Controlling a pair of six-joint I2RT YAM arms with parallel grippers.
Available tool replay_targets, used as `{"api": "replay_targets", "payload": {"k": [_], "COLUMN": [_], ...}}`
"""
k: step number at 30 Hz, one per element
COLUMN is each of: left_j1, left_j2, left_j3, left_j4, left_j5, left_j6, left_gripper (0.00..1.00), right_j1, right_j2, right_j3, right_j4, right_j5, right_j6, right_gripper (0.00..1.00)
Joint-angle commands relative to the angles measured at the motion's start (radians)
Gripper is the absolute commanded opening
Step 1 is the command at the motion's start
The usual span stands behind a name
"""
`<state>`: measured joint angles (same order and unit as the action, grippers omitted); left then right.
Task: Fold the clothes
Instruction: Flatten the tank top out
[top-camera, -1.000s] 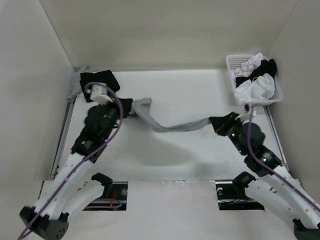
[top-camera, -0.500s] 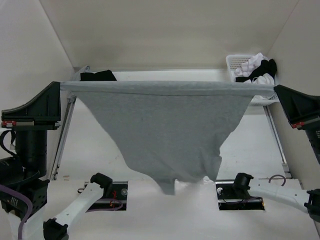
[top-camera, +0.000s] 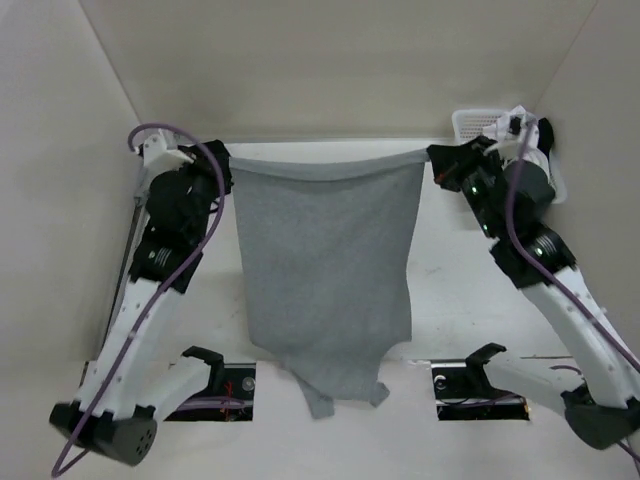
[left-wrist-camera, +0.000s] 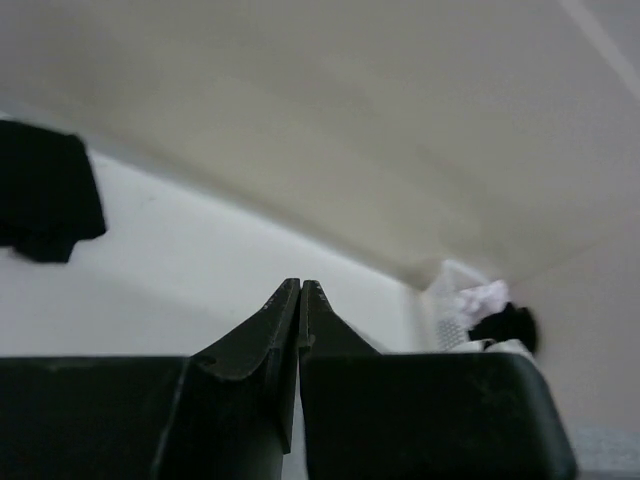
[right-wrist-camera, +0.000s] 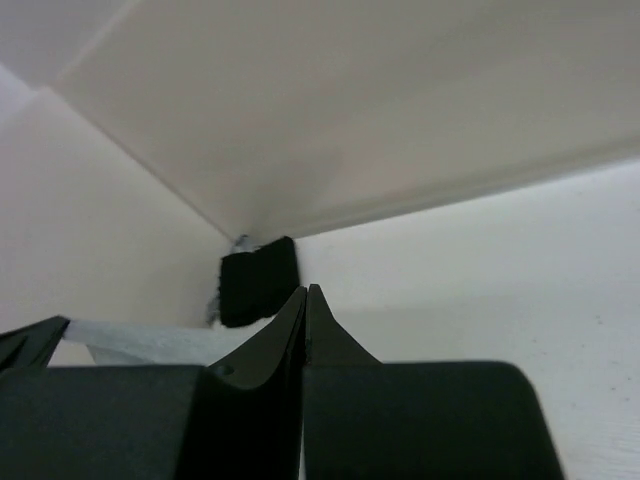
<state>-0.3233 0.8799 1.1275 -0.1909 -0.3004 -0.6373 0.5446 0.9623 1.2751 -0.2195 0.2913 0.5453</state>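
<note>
The clothes (top-camera: 325, 260), a light-grey sleeveless top, hang spread as a sheet from a taut top edge at the far side of the table. The narrow lower end trails toward the near edge. My left gripper (top-camera: 224, 166) is shut on the top edge's left corner and my right gripper (top-camera: 434, 157) on its right corner. In the left wrist view the left gripper (left-wrist-camera: 300, 286) shows its jaws pressed together, with a little grey fabric visible past them. In the right wrist view the right gripper (right-wrist-camera: 306, 290) is also shut, and a strip of the clothes (right-wrist-camera: 150, 341) runs off to its left.
A white basket (top-camera: 465, 122) of white and black bundled clothes stands at the back right, just behind my right gripper; it shows again in the left wrist view as basket (left-wrist-camera: 455, 295). A black folded garment (left-wrist-camera: 40, 190) lies in the back left corner, and in the right wrist view the black garment (right-wrist-camera: 258, 280) shows too. Walls close in the sides and back.
A second ago the clothes lay as a twisted strip low between the grippers. Both arms lifted and spread it wide, then carried it to the far side, grippers now closer together.
</note>
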Motion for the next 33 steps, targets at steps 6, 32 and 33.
{"api": "replay_targets", "payload": {"k": [6, 32, 33], "left_j1": [0.149, 0.024, 0.019], "left_j2": [0.396, -0.361, -0.416], "left_j3": [0.381, -0.489, -0.544], "left_j4": [0.140, 0.012, -0.034], "left_j5": [0.053, -0.036, -0.028], "left_j6": [-0.030, -0.064, -0.079], "left_gripper": [0.00, 0.00, 0.00], "right_j1": [-0.268, 0.013, 0.046], "right_j2": [0.464, -0.319, -0.357], "right_j3": [0.462, -0.596, -0.664], "right_j4": [0.047, 0.120, 0.102], "right_j5": [-0.305, -0.155, -0.144], "right_j6": [0.114, 0.172, 0.195], "right_gripper": [0.00, 0.00, 0.00]}}
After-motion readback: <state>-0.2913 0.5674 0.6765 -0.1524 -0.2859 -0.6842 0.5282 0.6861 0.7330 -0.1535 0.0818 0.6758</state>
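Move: Both hands hold the hem corners of the grey tank top, whose middle hangs roughly 12 cm back from and 20 cm below them, 21 cm right of the left hand and left of the right. The clear far patch of table for it lies some 17 cm ahead of the left hand, 21 cm to its right and 42 cm below; from the right hand, about 18 cm ahead, 21 cm left and 45 cm down. The black folded clothes are some 26 cm ahead and 15 cm left of the left hand, and the basket 27 cm ahead and 27 cm right of the right one, both about 40 cm lower. With fingers still shut on the two hem corners, both arms fling the tank top together: quickly forward towards the far wall by about 15 cm, dipping slightly, then up some 18 cm while drawing back, the fingertips tipping upward. From that high point they come down and back towards the bases, sinking 25 to 30 cm while the fingertips tip down again, to end a little behind where they started and clearly lower, keeping the hem stretched between them. ##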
